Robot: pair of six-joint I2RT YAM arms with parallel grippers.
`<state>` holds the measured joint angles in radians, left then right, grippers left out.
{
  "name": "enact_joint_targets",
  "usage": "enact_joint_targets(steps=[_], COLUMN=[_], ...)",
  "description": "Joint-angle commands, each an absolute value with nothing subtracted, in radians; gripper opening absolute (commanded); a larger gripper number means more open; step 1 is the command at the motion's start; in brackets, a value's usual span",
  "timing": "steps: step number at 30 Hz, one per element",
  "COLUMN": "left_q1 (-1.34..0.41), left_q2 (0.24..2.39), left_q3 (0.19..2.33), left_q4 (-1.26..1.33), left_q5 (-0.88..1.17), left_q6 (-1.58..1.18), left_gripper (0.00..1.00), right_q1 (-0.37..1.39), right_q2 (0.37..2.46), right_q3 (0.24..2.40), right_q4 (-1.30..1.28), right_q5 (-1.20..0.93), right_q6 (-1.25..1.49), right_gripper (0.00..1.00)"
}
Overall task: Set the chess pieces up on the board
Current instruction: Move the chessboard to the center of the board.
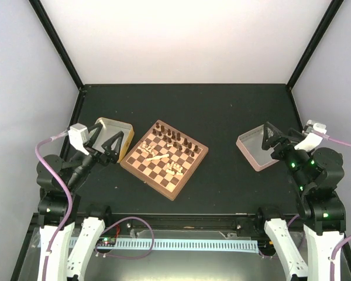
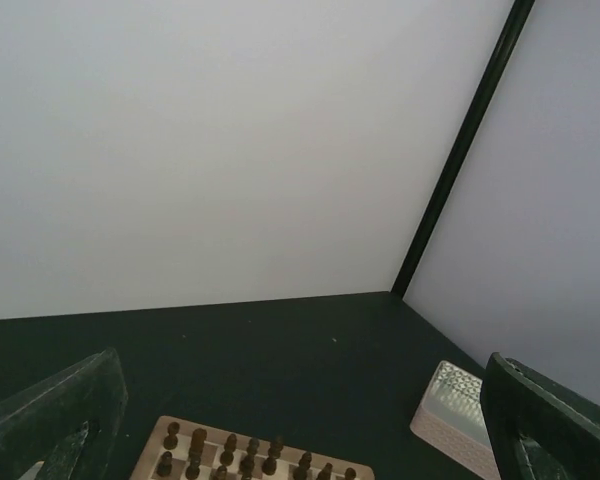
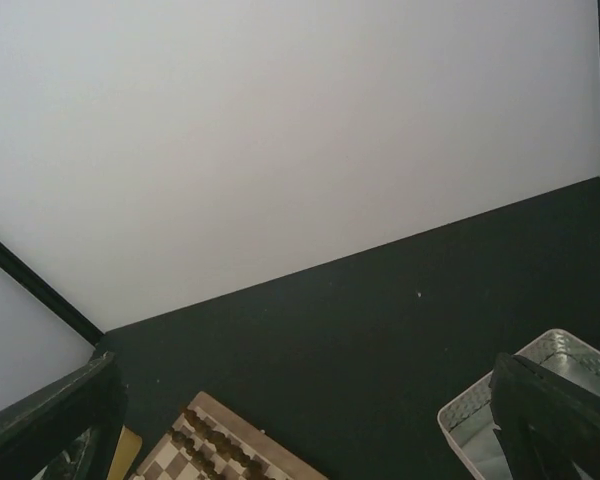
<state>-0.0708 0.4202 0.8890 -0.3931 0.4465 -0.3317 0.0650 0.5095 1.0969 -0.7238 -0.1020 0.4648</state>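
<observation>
The board (image 1: 147, 182) lies turned at an angle in the middle of the black table. Two rows of dark chess pieces (image 1: 176, 138) stand along its far right side. A few pale pieces (image 1: 175, 169) lie loose on the middle squares, one of them a long piece on its side (image 1: 156, 157). My left gripper (image 1: 110, 133) hangs open left of the board, holding nothing. My right gripper (image 1: 265, 140) hangs open to the right, also holding nothing. The left wrist view shows the dark pieces (image 2: 230, 455) low between its fingers (image 2: 55, 420); the right wrist view shows the board (image 3: 220, 452).
A yellow-sided metal tray (image 1: 127, 142) sits under the left gripper, touching the board's left corner. A pale tray (image 1: 245, 149) sits under the right gripper and shows in both wrist views (image 2: 452, 412) (image 3: 470, 425). White walls and black frame posts (image 1: 58, 44) enclose the table.
</observation>
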Motion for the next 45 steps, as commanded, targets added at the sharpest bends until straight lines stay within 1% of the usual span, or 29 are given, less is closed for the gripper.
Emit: enact_joint_targets(steps=[1,4,8,11,14,16,20,24,26,29,32,37,42,45], left_q1=[-0.059,-0.057,-0.054,-0.054,-0.054,-0.053,-0.059,-0.072,-0.078,-0.088,-0.107,-0.130,-0.141,-0.148], left_q2=[0.432,0.433,0.432,0.433,0.467,0.508,0.603,0.717,0.777,0.848,0.910,0.994,1.085,1.124], left_q3=[0.903,0.879,0.825,0.763,0.726,0.710,0.675,0.617,0.585,0.544,0.520,0.477,0.454,0.435], left_q4=[-0.364,-0.352,-0.325,-0.285,-0.340,-0.416,-0.588,-0.663,-0.632,-0.581,-0.557,-0.484,-0.393,-0.351], left_q5=[0.496,0.503,0.527,0.599,0.617,0.612,0.542,0.426,0.403,0.364,0.331,0.348,0.398,0.402], left_q6=[-0.370,-0.412,-0.433,-0.441,-0.456,-0.475,-0.522,-0.595,-0.631,-0.662,-0.674,-0.674,-0.686,-0.691], left_gripper=[0.99,0.99,0.99,0.99,0.99,0.99,0.96,0.89,0.83,0.73,0.67,0.58,0.45,0.41], right_q1=[0.052,0.049,0.047,0.047,0.055,0.099,0.227,0.344,0.383,0.444,0.506,0.593,0.657,0.687], right_q2=[0.546,0.562,0.590,0.662,0.765,0.823,0.915,1.032,1.090,1.153,1.194,1.251,1.293,1.316], right_q3=[1.077,1.030,0.935,0.880,0.842,0.818,0.786,0.768,0.771,0.773,0.769,0.764,0.781,0.801], right_q4=[-0.709,-0.663,-0.534,-0.485,-0.461,-0.435,-0.385,-0.349,-0.345,-0.343,-0.336,-0.322,-0.320,-0.327], right_q5=[-0.135,-0.178,-0.376,-0.487,-0.564,-0.560,-0.470,-0.365,-0.342,-0.298,-0.252,-0.206,-0.156,-0.129], right_q6=[0.503,0.523,0.520,0.527,0.529,0.535,0.552,0.578,0.589,0.601,0.606,0.607,0.605,0.603], right_gripper=[0.99,0.99,0.96,0.93,0.89,0.86,0.85,0.78,0.74,0.70,0.67,0.61,0.56,0.54])
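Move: The middle of the chessboard lies about 8 cm ahead of the left gripper, 12 cm to its right and 38 cm below. The beige tray sits some 15 cm ahead of that gripper and 8 cm to its left, just as low. From the right gripper the board's middle is roughly 7 cm ahead, 33 cm left and 38 cm down; the standing dark pieces are about 14 cm ahead and 29 cm left, while the pink tray is 12 cm ahead and 3 cm right, both also on the table level. Bring both grippers down to opposite sides of the chessboard, narrowing each from wide open to about half. Drop the left some 36 cm and slightly forward, tipping its fingers to point down at the near-left rim; sweep the right down about 28 cm and 21 cm left towards the right-hand rim, forward then slightly back, pitching it down and turning it counter-clockwise. ##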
